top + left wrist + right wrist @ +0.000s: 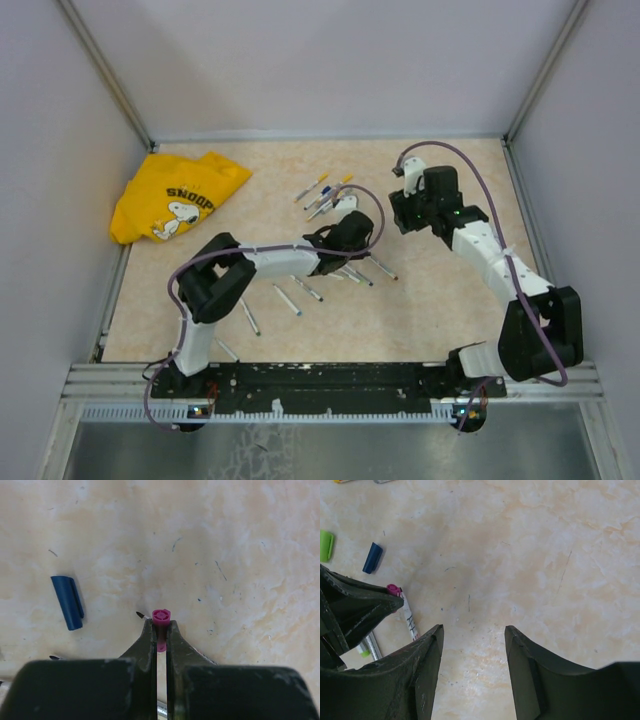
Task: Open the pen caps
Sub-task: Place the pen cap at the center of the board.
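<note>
My left gripper (161, 625) is shut on a purple pen cap (161, 616), and the cap's round end pokes out past the fingertips. The pen's white barrel (409, 617) lies uncapped on the table, with black marks on it. In the top view that gripper (340, 232) sits mid-table among the pens. My right gripper (473, 630) is open over bare tabletop, just right of the held cap, with nothing between its fingers. A loose blue cap (67, 602) lies flat on the table left of the left gripper. A green cap (326, 545) lies further left.
Several pens (322, 192) lie in a loose group behind the left gripper, and more pens (300, 292) lie nearer the arm bases. A yellow Snoopy shirt (175, 197) is crumpled at the back left. Walls close in the beige table (450, 300) on three sides.
</note>
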Robot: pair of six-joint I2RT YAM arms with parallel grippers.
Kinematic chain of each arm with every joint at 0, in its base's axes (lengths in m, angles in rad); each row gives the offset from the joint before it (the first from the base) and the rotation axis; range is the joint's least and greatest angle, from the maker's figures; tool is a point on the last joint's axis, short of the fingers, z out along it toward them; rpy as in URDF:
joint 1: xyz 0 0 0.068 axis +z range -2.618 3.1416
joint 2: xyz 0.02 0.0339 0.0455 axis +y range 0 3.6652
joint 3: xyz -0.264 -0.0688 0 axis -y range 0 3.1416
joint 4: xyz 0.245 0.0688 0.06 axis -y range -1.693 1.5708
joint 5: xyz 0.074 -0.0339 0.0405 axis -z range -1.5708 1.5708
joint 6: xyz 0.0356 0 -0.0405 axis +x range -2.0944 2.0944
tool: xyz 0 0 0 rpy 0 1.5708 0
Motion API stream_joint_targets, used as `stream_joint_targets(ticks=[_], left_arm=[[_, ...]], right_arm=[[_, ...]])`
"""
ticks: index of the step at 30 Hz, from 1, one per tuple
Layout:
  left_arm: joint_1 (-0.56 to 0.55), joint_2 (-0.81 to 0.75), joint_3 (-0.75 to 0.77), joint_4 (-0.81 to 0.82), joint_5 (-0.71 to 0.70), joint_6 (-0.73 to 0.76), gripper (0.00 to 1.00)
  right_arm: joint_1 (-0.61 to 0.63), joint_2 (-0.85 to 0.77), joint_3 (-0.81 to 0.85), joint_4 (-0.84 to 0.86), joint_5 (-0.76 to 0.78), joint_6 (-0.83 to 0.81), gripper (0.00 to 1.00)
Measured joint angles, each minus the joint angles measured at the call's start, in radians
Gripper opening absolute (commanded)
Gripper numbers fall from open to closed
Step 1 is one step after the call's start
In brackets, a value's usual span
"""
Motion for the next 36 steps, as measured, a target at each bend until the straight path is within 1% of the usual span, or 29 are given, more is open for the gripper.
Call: stream_joint_targets(ticks=[8, 13, 16, 24, 29, 36], left_arm=[[0.066, 0.000, 0.004, -0.042, 0.006, -0.048, 0.04], [0.109, 0.024, 0.063, -0.087, 0.035, -0.079, 0.06], [0.127, 0.044, 0.093, -0.104, 0.051, -0.088, 0.09], [0.135, 0.066, 0.109, -0.148, 0.083, -0.106, 0.22], [0.134, 0.066, 0.109, -0.156, 0.092, -0.113, 0.33], [0.134, 0.066, 0.109, -0.157, 0.096, -0.114, 0.36]], right_arm=[[-0.006, -0.004, -0.008, 0.010, 0.000, 0.004, 0.52], [-0.007, -0.004, -0.008, 0.010, -0.002, 0.004, 0.52], [-0.008, -0.004, -0.008, 0.010, -0.002, 0.004, 0.52], [-0.011, -0.004, -0.008, 0.010, -0.006, 0.004, 0.52], [-0.011, -0.004, -0.008, 0.010, -0.012, 0.004, 0.52], [-0.011, -0.004, -0.008, 0.010, -0.019, 0.004, 0.52]])
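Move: The left hand still grips the pink pen cap; the bare spot it is taken to lies about 5 cm ahead, 3 cm to the left and some 3 cm below. From this hand the dark blue cap lies about 4 cm ahead and 8 cm left, the green cap 4 cm ahead and 16 cm left, and the uncapped red-ended pen 3 cm back and 4 cm right. From the right hand the spot is roughly 5 cm back, 12 cm left and 12 cm below. The left fingers let go of the pink cap just right of the dark blue one, after carrying it forward and left about 5 cm, away from the red-ended pen. As they open to roughly a third, the hand eases back nearly 1 cm and sinks a little more than 1 cm, the wrist turning some 10 degrees counter-clockwise and tipping down. ##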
